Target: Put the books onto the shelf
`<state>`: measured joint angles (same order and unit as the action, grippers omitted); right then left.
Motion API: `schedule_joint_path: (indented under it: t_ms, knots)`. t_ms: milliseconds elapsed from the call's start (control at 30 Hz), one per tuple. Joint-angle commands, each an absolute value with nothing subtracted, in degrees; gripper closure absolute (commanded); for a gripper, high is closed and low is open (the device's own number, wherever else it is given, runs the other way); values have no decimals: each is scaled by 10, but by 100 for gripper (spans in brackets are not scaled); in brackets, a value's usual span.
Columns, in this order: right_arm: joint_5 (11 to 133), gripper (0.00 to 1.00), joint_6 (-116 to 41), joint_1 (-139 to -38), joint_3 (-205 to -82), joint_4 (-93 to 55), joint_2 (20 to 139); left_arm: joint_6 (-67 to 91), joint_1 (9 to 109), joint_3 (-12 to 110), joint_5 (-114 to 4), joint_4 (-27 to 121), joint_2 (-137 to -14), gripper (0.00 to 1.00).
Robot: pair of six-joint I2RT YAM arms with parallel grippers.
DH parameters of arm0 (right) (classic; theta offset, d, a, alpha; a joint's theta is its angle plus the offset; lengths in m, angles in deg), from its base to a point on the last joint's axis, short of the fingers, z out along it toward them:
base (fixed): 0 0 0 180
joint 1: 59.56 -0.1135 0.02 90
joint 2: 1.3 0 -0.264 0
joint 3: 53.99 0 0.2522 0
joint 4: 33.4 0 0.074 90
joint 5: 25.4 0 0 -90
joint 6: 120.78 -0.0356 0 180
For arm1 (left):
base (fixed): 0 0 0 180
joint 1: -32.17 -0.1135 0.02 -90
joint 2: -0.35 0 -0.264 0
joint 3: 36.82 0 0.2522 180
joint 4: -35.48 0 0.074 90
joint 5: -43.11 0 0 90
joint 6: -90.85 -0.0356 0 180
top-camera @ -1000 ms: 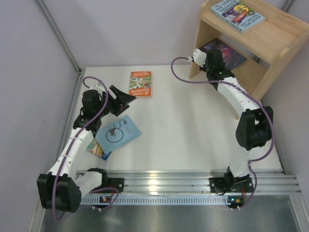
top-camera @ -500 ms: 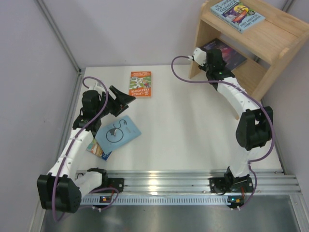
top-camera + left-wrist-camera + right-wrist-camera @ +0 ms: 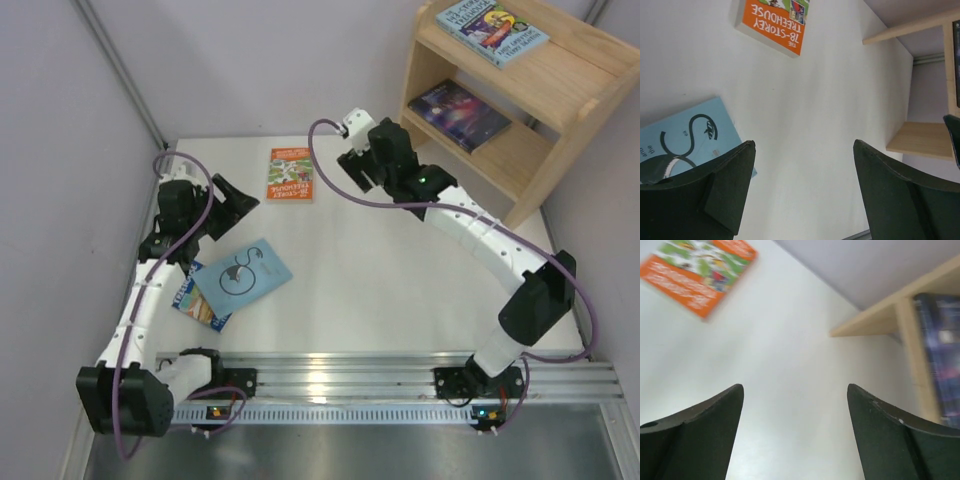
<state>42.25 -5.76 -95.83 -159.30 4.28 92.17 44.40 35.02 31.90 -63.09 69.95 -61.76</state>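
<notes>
The wooden shelf (image 3: 560, 75) stands at the back right. A colourful blue book (image 3: 492, 30) lies on its top tier and the dark purple galaxy book (image 3: 459, 114) on its lower tier. On the table lie the orange book (image 3: 291, 174), the light-blue book (image 3: 242, 275) and, partly under it, another colourful blue book (image 3: 195, 300). My left gripper (image 3: 238, 198) hangs open above the light-blue book (image 3: 685, 140), short of the orange book (image 3: 775, 22). My right gripper (image 3: 352, 163) is open and empty between the shelf (image 3: 880, 315) and the orange book (image 3: 700, 275); the purple book (image 3: 940, 350) shows at its right.
A grey wall runs close along the table's left side and back. The shelf's slanted side panel (image 3: 415, 85) stands just right of the right wrist. The metal rail (image 3: 350, 375) with both arm bases runs along the near edge.
The right gripper let go of the purple book, opened, and drew back left out of the shelf's lower tier to over the table. The left arm shifted slightly left.
</notes>
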Motion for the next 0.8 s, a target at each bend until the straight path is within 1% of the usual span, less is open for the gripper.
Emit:
schedule_joint_path:
  t_ms: [0, 67, 100, 133, 167, 267, 300, 367, 400, 467, 500, 600, 633, 767]
  knots:
    - [488, 16, -409, -988, -1591, 78, 918, 430, 326, 316, -597, 729, -593, 15]
    - [523, 14, -530, -990, -1546, 47, 927, 437, 310, 299, -600, 732, -587, 15]
    - [571, 14, -622, -995, -1525, 24, 931, 438, 302, 293, -597, 737, -586, 16]
    - [588, 13, -665, -1000, -1480, -3, 938, 440, 299, 282, -594, 743, -586, 16]
    - [610, 13, -742, -1012, -1459, -66, 942, 444, 293, 274, -592, 744, -585, 16]
    - [629, 14, -865, -1027, -1397, -140, 969, 458, 280, 248, -581, 756, -578, 17]
    - [641, 15, -934, -1038, -1379, -165, 977, 459, 273, 238, -575, 758, -571, 17]
    - [638, 15, -1002, -1057, -1318, -221, 979, 459, 269, 229, -553, 760, -561, 16]
    - [635, 15, -1058, -1081, -1302, -278, 982, 458, 265, 225, -550, 757, -557, 15]
    - [626, 15, -1115, -1117, -1268, -333, 996, 454, 263, 222, -548, 769, -561, 15]
    - [613, 15, -1173, -1128, -1257, -348, 1006, 454, 257, 224, -549, 772, -567, 15]
    - [578, 15, -1251, -1174, -1227, -411, 1026, 449, 252, 228, -544, 788, -568, 15]
    - [568, 15, -1253, -1183, -1229, -421, 1040, 447, 251, 231, -539, 794, -565, 15]
    - [524, 17, -1284, -1220, -1250, -423, 1065, 439, 250, 242, -512, 811, -545, 15]
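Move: The blue book I'm after lies roughly 17 cm back, 36 cm left and 27 cm below my right hand. The animal-cover book under it sits about 9 cm further left of it and 3 cm nearer my base; the orange book is some 20 cm ahead and 26 cm left of that hand, also about 27 cm down. From my left hand, the blue book is around 7 cm back, 6 cm left and 22 cm below. I sweep my empty right hand away from the shelf, left and down and then increasingly back, over 20 cm each way, to beside the blue book's right end. On the way I roll the wrist about 100 degrees, so the open fingers end up pointing left, forward and down. My left hand, open too, sinks some 8 cm while drifting left and slightly back over the same book, tipping down and turning a little counter-clockwise. ##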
